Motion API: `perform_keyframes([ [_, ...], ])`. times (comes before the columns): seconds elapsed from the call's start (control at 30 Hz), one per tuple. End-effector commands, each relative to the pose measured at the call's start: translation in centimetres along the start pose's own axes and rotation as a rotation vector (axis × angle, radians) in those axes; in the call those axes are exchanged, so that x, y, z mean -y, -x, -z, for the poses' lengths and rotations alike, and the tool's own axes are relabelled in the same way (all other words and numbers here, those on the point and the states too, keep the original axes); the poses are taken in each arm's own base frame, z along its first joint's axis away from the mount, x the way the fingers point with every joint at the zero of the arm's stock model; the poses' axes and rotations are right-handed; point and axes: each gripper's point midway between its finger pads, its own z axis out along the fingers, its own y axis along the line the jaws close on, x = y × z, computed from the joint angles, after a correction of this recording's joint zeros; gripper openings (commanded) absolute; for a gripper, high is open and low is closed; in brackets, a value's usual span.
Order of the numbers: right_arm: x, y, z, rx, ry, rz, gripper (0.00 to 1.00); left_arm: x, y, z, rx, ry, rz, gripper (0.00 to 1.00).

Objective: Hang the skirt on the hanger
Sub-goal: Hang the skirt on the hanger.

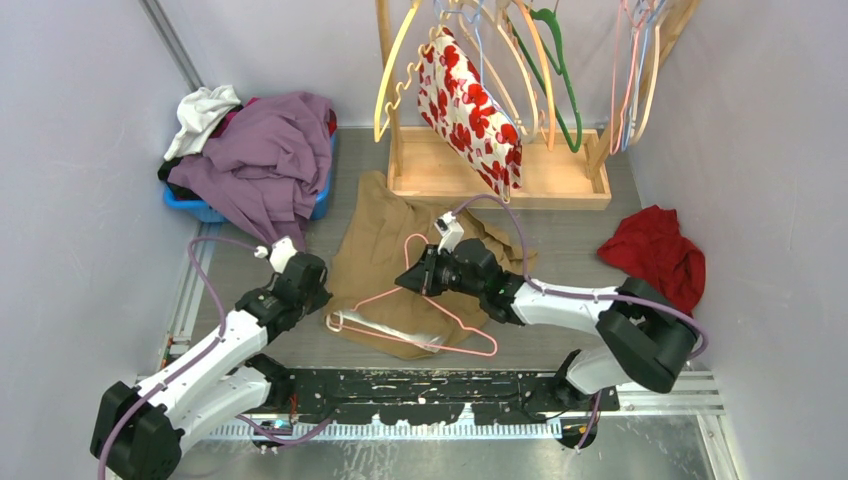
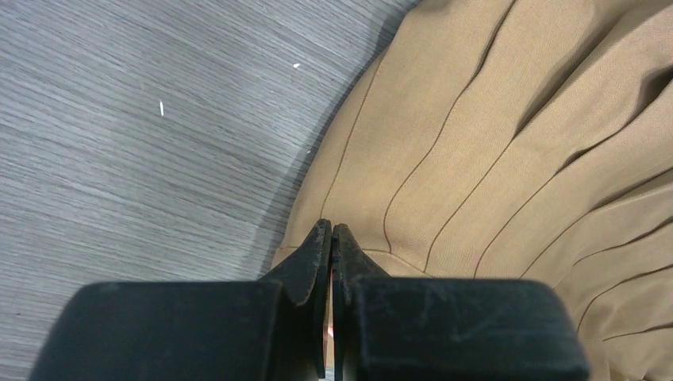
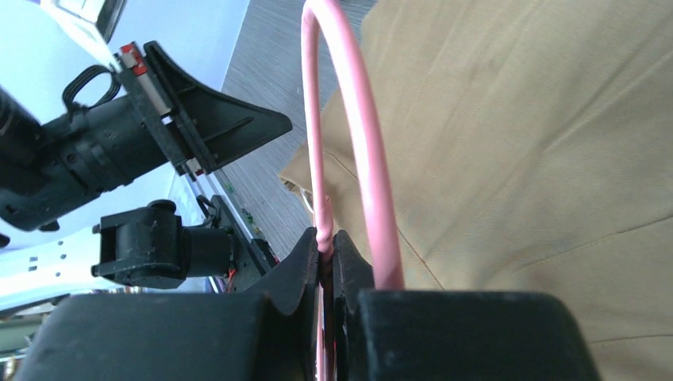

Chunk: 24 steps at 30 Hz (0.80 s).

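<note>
A tan pleated skirt (image 1: 375,240) lies spread on the grey table. Across its near part lies a pink wire hanger (image 1: 410,341), its hook raised. My right gripper (image 1: 405,280) is shut on the hanger (image 3: 369,159) at the neck below the hook, and the skirt (image 3: 540,143) lies under it. My left gripper (image 1: 300,275) is at the skirt's left edge. In the left wrist view it (image 2: 332,230) is shut, with nothing showing between the fingers and its tips over the hem corner of the skirt (image 2: 492,143).
A blue basket (image 1: 200,210) heaped with purple and white clothes (image 1: 265,150) stands at the back left. A wooden rack (image 1: 500,180) holds several hangers and a red-and-white floral garment (image 1: 470,110). A red cloth (image 1: 655,255) lies on the right. Walls close in on both sides.
</note>
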Motion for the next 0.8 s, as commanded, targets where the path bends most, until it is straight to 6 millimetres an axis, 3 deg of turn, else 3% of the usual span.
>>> perform_keyframes([
  [0.0, -0.6, 0.2, -0.5, -0.016, 0.073, -0.092, 0.01, 0.3, 0.5, -0.2, 0.016, -0.009, 0.0, 0.01],
  [0.47, 3.4, -3.5, -2.6, -0.093, 0.131, -0.302, 0.02, -0.6, 0.0, -0.5, 0.008, 0.016, -0.002, 0.02],
  [0.6, 2.7, -2.9, -2.8, -0.034, 0.256, -0.345, 0.02, -0.9, 0.0, -0.6, 0.008, 0.027, -0.004, 0.02],
  [0.77, 3.4, -3.5, -3.8, -0.035, 0.285, -0.359, 0.02, -1.2, 0.2, -0.5, 0.007, 0.034, -0.002, 0.02],
])
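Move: Below and a little left of the right hand, which already holds the pink hanger at its neck, the skirt's white-edged waistband has its middle about 10 cm back, 4 cm to the left and 12 cm down. The waistband's left corner is roughly 7 cm back and 15 cm left, equally low; the wooden tray stands some 23 cm ahead and 18 cm right, 11 cm below. From the closed left hand, the waistband's middle lies about 13 cm right, 7 cm back and 6 cm lower. Sinking some 9 cm almost straight down towards the skirt, ever faster after a slow start, the right hand brings the pinched hanger down and rolls about 25 degrees around its own finger line, its upper side tipping forward. The fingers, still pointing mostly left, keep their grip on the neck while the hanger's left end stays at the waistband's left corner, hooked in its white loop. ##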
